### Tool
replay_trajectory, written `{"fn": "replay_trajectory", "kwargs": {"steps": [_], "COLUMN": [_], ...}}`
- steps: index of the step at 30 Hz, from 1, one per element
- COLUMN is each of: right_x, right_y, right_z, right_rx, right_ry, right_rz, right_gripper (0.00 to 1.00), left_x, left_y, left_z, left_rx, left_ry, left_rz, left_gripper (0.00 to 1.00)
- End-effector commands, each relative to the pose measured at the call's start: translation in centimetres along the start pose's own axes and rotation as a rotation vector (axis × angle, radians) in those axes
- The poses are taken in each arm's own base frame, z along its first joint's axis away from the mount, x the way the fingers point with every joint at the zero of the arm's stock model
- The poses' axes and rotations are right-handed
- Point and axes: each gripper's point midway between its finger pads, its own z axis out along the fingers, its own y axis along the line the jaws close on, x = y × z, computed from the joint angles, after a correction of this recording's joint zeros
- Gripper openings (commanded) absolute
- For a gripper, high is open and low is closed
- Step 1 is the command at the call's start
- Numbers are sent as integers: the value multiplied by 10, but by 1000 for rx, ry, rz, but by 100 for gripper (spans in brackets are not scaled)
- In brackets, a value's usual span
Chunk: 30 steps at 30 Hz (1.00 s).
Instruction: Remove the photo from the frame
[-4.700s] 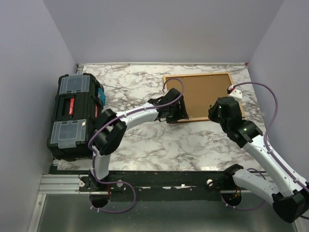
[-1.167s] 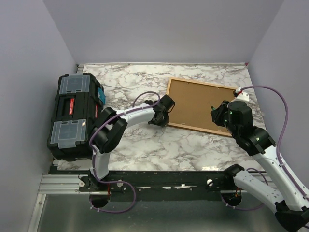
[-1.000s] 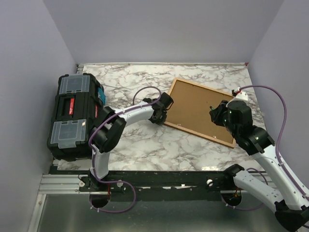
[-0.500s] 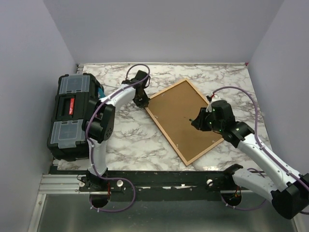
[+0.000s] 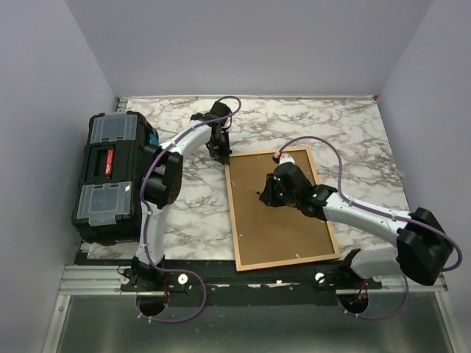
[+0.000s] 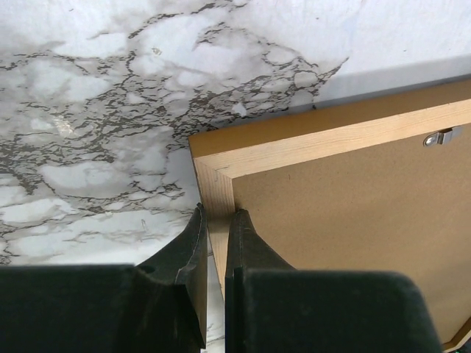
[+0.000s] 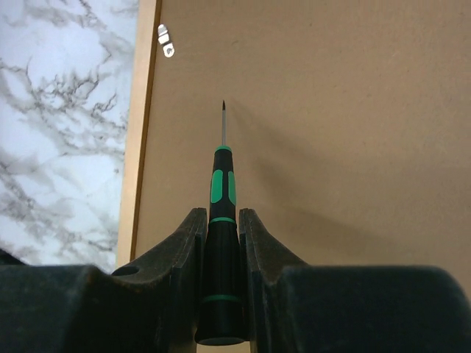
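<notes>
The frame [image 5: 232, 213] lies face down near the table's front edge, with its brown backing board [image 5: 283, 235] up. The photo is hidden under the board. My left gripper [image 5: 220, 152] is shut on the frame's far left corner. In the left wrist view its fingers [image 6: 218, 220] pinch the pale wooden rail [image 6: 309, 151]. My right gripper [image 5: 265, 197] hovers over the far part of the board, shut on a black and green screwdriver [image 7: 221, 191]. The screwdriver's tip points along the backing board [image 7: 353, 147], short of a small metal clip [image 7: 166, 40].
A black toolbox [image 5: 110, 176] stands at the table's left edge. Another metal clip [image 6: 440, 137] sits on the frame's far rail. Grey walls close in the left, back and right. Bare marble table [image 5: 353, 140] lies to the right of the frame.
The frame has swung round its held corner, its long side now running toward the near edge. My right gripper moved left with the screwdriver, staying over the board.
</notes>
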Motion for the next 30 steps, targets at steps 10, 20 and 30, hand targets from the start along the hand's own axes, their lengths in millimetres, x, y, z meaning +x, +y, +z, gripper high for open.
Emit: {"fn": "replay_trajectory", "kwargs": {"steps": [10, 20, 30], "right_x": [-36, -26, -9], "right_y": [55, 58, 58], "right_z": [35, 58, 68], "right_rx": [-36, 51, 90], "right_ry": [-139, -115, -86], "right_rz": [-17, -5, -7], "right_gripper": [0, 0, 0], "left_x": [-10, -17, -14], "left_y": [8, 8, 8], "left_z": [9, 6, 8], "left_rx": [29, 66, 85], "left_ry": [30, 72, 98], "left_rz": [-55, -159, -198], "left_gripper": [0, 0, 0]}}
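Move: The screwdriver in the right hand is bound for the far clip on the frame's left side, about 12 cm left, 7 ahead and 7 below the hand. The frame's far-left corner stands 10 cm beyond that clip and 2 farther left; the near clip on the same side lies 17 cm nearer the base and 2 farther right. From the left hand the far clip is some 7 cm back and 2 right. Right hand carries the screwdriver about 8 cm left towards the far clip; left hand, still pinching, nudges the frame. ##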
